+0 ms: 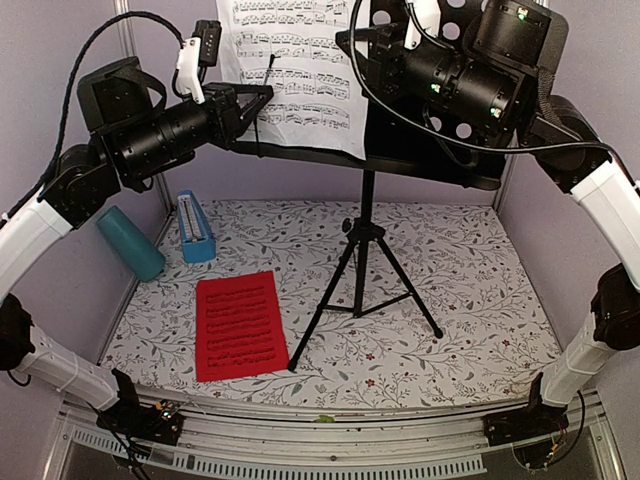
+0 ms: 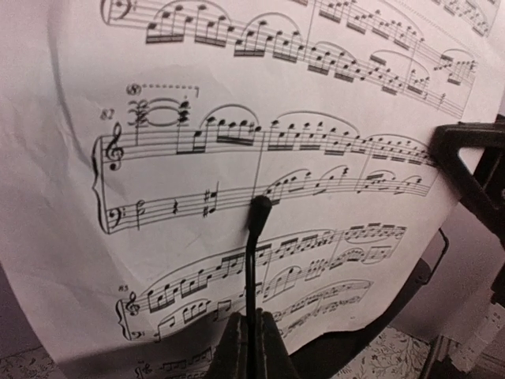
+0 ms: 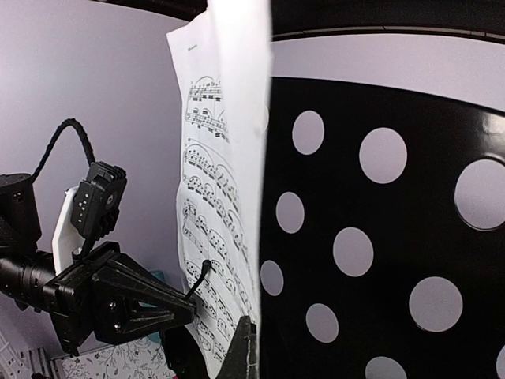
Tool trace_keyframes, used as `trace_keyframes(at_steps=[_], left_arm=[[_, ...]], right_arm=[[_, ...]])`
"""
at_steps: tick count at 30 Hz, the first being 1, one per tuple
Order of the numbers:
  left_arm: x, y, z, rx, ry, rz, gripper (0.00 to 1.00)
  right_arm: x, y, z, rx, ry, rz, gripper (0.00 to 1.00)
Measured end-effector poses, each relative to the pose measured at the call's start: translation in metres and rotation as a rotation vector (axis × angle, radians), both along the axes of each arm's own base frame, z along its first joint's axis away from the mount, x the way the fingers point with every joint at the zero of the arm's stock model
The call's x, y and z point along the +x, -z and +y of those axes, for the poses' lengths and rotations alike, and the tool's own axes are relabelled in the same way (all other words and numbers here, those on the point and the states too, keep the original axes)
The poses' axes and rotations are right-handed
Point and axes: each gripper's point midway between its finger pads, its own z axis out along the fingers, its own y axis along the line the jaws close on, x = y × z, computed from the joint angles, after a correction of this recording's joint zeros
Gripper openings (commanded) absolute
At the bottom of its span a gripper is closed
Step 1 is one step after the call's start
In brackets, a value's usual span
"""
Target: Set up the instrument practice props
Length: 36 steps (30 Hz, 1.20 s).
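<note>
The black music stand (image 1: 365, 250) stands on its tripod mid-table, its perforated desk (image 3: 331, 181) up at the top right. The white sheet of music (image 1: 300, 70) leans against the desk's left part. My left gripper (image 2: 251, 339) is shut on the stand's thin wire page holder (image 2: 252, 260), whose tip lies against the sheet (image 2: 237, 118). My right gripper (image 3: 246, 351) is shut on the right edge of the sheet (image 3: 209, 197). The red sheet of music (image 1: 238, 325) lies flat at front left. The blue pyramid metronome (image 1: 194, 228) stands at back left.
A teal cylinder cup (image 1: 130, 243) leans at the left wall beside the metronome. Purple walls close in the back and both sides. The tripod's legs spread over the middle of the flowered tablecloth (image 1: 470, 290).
</note>
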Motion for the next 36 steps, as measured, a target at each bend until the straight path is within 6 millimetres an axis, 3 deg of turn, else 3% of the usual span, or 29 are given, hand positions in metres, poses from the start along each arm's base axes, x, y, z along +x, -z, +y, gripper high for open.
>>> trace_keyframes(at_steps=[2,6,15,23,36], left_arm=[[0.0,0.0,0.0,0.002,0.0,0.001,0.0],[0.001,0.001,0.0,0.001,-0.001,0.009,0.17],[0.001,0.004,-0.003,0.008,0.002,0.014,0.22],[0.001,0.004,-0.003,0.007,0.003,0.014,0.28],[-0.02,-0.003,0.015,-0.044,0.044,0.019,0.4]], right_arm=[[0.0,0.002,0.002,-0.006,-0.003,0.002,0.0],[0.003,0.006,0.004,-0.015,-0.001,0.005,0.0],[0.006,0.011,0.004,-0.025,0.007,0.025,0.34],[0.008,0.013,0.0,-0.028,0.022,0.039,0.53],[-0.01,0.0,-0.046,0.053,0.023,0.096,0.7]])
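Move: The left hand still pinches the stand's black page clip; the middle of the sheet music is about 4 cm to its right, 4 cm ahead and 8 cm above. The right hand still grips the sheet's right edge, with the sheet's middle some 8 cm to its left, 1 cm ahead and roughly level in height. The music desk's middle is about 16 cm right of the left hand and 4 cm ahead, 4 cm right of the right hand and 1 cm ahead. Both hands let go: the left fingers part first, freeing the page clip, and the right fingers then open wider, off the sheet's right edge, while that hand eases about 1 cm down. Near the end the right hand backs off roughly 5 cm to the right, and the left draws some 2.5 cm back and to its left, away from the clip, both still opening. ##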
